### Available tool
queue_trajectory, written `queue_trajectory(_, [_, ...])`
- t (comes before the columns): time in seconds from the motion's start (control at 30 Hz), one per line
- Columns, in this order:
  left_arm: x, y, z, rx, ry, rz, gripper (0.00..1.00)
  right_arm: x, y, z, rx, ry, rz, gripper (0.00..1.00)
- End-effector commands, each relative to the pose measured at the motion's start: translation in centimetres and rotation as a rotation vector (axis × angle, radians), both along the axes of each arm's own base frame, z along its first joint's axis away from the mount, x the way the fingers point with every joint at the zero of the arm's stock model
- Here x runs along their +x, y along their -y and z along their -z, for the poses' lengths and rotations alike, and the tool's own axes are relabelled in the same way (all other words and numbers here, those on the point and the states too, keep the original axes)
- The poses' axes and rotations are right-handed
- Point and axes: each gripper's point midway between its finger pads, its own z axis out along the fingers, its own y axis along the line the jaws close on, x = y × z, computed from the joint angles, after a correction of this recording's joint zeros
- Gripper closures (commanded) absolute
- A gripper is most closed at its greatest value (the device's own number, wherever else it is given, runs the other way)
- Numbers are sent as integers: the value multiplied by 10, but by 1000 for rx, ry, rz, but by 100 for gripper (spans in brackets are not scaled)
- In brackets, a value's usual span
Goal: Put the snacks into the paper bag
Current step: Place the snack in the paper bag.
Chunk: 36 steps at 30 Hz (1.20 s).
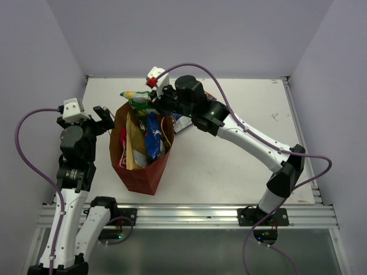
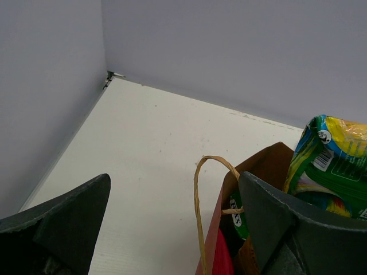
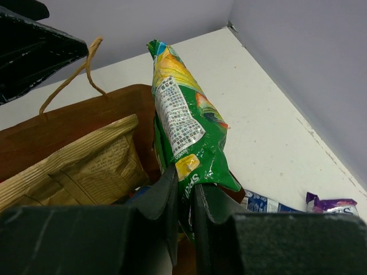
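The paper bag (image 1: pixel 143 172) stands upright left of the table's middle, mouth open. Inside it are a tan-gold packet (image 3: pixel 80 166), a blue packet (image 1: pixel 153 137) and a red one (image 1: pixel 122 156). My right gripper (image 3: pixel 186 197) is shut on the lower end of a green snack packet (image 3: pixel 183 114), which it holds upright over the bag's far rim. My left gripper (image 2: pixel 172 217) is open at the bag's left rim. The loop handle (image 2: pixel 199 217) and the bag wall stand between its fingers, untouched.
A blue-white packet (image 3: pixel 264 202) and a small purple packet (image 3: pixel 332 203) lie on the table behind the bag, to its right. Grey walls close in the table at the back and on both sides.
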Motion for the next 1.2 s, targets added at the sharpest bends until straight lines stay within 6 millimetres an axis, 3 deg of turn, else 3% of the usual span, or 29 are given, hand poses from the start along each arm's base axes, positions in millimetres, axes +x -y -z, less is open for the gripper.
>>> queue_trajectory(0.0, [2, 3, -10, 12, 44, 16, 3, -1, -7, -51, 106, 117, -27, 100])
queue_trajectory(0.23, [1, 2, -11, 12, 46, 13, 3, 1, -16, -31, 75, 73, -47, 99])
queue_trajectory(0.43, [1, 2, -10, 12, 44, 13, 3, -3, -14, -21, 53, 48, -52, 79])
queue_trajectory(0.63, [1, 2, -10, 12, 46, 13, 3, -4, -7, -20, 51, 45, -30, 55])
queue_trajectory(0.77, [1, 2, -11, 12, 47, 11, 3, -4, -2, -24, 57, 49, -10, 45])
queue_trajectory(0.97, [1, 2, -10, 12, 44, 11, 3, 1, 16, -33, 79, 62, 82, 32])
queue_trajectory(1.17, [1, 2, -11, 12, 46, 11, 3, 25, 56, -35, 95, 69, 319, 27])
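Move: My right hand holds the green snack over the far end of the paper bag. The middle of the bag's mouth lies about 8 cm back, 3 cm to the left and 9 cm below; the gold pack standing in it is some 11 cm back, 6 cm left. Out on the table, the small blue pack lies about 7 cm ahead and 8 cm right, some 35 cm down. From my left hand the mouth's middle is roughly 18 cm right, 5 cm back and 6 cm below. I ease my right hand about 2 cm down and 1 cm left over the far end of the bag, then open the fingers from nearly shut to about three quarters and let go of the green snack. With the fingers still spreading, I draw off some 4 cm to the right, slightly forward and up, turning about 10 degrees clockwise. ##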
